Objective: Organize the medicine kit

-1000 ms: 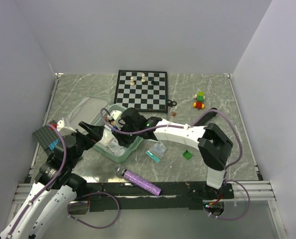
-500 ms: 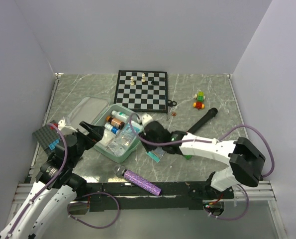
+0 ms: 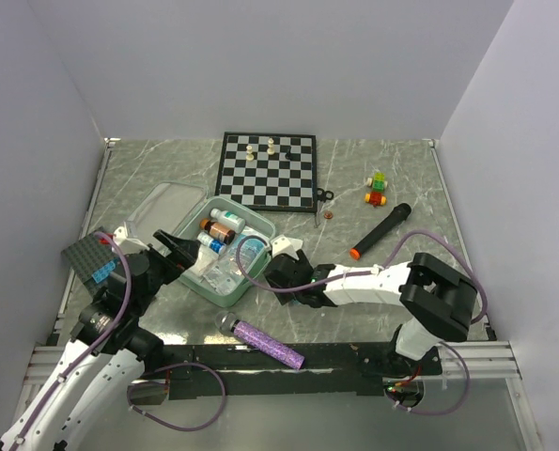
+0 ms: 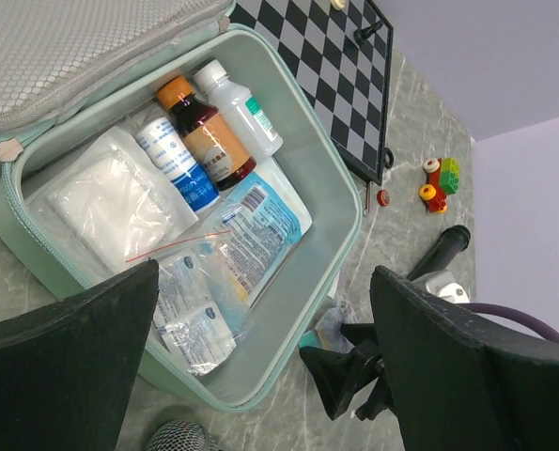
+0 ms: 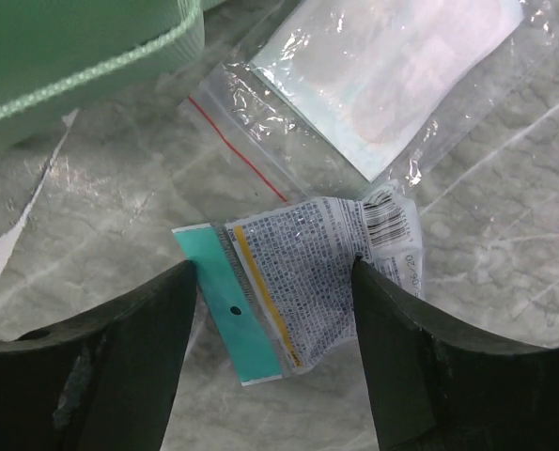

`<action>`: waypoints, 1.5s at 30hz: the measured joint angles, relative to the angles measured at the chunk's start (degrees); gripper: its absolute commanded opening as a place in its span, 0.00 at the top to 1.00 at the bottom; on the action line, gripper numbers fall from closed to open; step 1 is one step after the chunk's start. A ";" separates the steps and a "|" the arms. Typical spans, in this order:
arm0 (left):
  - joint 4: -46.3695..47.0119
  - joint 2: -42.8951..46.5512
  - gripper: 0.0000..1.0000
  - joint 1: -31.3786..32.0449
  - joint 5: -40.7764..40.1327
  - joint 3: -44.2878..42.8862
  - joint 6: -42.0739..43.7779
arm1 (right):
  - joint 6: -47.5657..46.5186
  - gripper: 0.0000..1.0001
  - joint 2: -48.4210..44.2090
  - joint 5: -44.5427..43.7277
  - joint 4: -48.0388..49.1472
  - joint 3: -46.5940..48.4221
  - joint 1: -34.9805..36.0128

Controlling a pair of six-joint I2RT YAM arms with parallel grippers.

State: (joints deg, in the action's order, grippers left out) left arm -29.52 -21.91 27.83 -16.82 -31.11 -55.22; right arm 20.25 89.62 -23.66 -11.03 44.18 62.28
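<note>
The mint-green medicine kit (image 3: 253, 278) lies open, its lid (image 3: 164, 203) folded back to the left. Inside are a brown bottle (image 4: 204, 132), a white bottle (image 4: 240, 103), gauze (image 4: 110, 193) and sealed packets (image 4: 246, 230). My left gripper (image 4: 265, 310) hovers open above the kit's near corner, holding nothing. My right gripper (image 5: 274, 282) is low over the table just right of the kit, open. A printed packet with a teal strip (image 5: 298, 277) lies flat between its fingers. A clear zip bag (image 5: 392, 75) lies just beyond.
A chessboard (image 3: 268, 169) with a few pieces sits at the back. A black marker with an orange tip (image 3: 380, 229) and toy bricks (image 3: 377, 188) lie right. A glittery purple tube (image 3: 270, 344) lies near the front edge. A dark studded plate (image 3: 89, 256) is at the left.
My right arm swung out of the kit to the table on its right and came down over the packet, its jaws widening. The left arm barely moved.
</note>
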 measured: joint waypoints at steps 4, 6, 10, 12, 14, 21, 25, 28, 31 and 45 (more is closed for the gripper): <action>0.09 -0.02 0.02 0.00 0.02 0.00 0.00 | 1.09 0.38 1.18 -0.81 1.38 0.50 0.00; 0.11 -0.11 0.02 0.00 0.04 0.00 0.00 | 1.60 0.49 1.31 -1.01 1.64 0.50 0.00; 0.17 -0.85 0.02 0.00 0.13 0.00 0.00 | 2.75 0.75 1.11 -2.19 1.29 -0.02 -0.02; 0.24 -1.22 0.02 0.00 0.46 0.00 0.00 | 3.50 0.82 -0.04 -2.23 0.74 -0.66 0.00; 0.46 -1.40 0.02 0.00 0.50 0.00 0.00 | 4.04 0.85 -2.08 -2.01 -0.66 -1.33 0.00; 2.34 -1.77 0.02 0.00 1.90 0.00 0.13 | 5.49 0.86 -18.03 3.87 -5.88 -4.02 -0.28; 7.41 -4.09 0.04 0.00 7.19 0.85 1.55 | 5.46 0.85 -28.35 15.91 -1.97 -4.55 -3.85; 13.27 -9.25 0.05 0.00 15.06 1.77 2.43 | 5.79 0.85 -30.71 26.82 3.43 -4.55 -7.41; 19.30 -14.05 0.05 0.00 23.52 2.75 2.58 | 6.99 0.86 -30.51 36.37 8.28 -4.68 -8.57; 46.47 -7.69 0.05 0.00 45.90 8.98 1.46 | 31.23 0.86 -24.79 68.50 52.83 -12.17 -17.35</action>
State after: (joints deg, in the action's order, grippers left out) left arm 16.95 -29.61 27.83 29.08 -22.13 -53.76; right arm 51.48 64.84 44.84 41.80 32.01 44.93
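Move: Just under the right hand, between its open fingers, lies the teal-edged packet, about 1 cm ahead, 1 cm right and 1 cm below. From it, the zip bag is some 8 cm farther out and 1 cm left, the kit box about 8 cm ahead and 15 cm left, and the glitter microphone 12 cm back and 7 cm left. From the left hand the packet is roughly 22 cm right, level, 19 cm below. Pinching the packet almost in place, the right hand then lifts it some 25 cm, drifting back and left and rolling about 75 degrees until its fingers point towards the left hand. Meanwhile the wide-open left hand swings some 12 cm right towards the packet, turning clockwise about 45 degrees, then rises and tips up. ##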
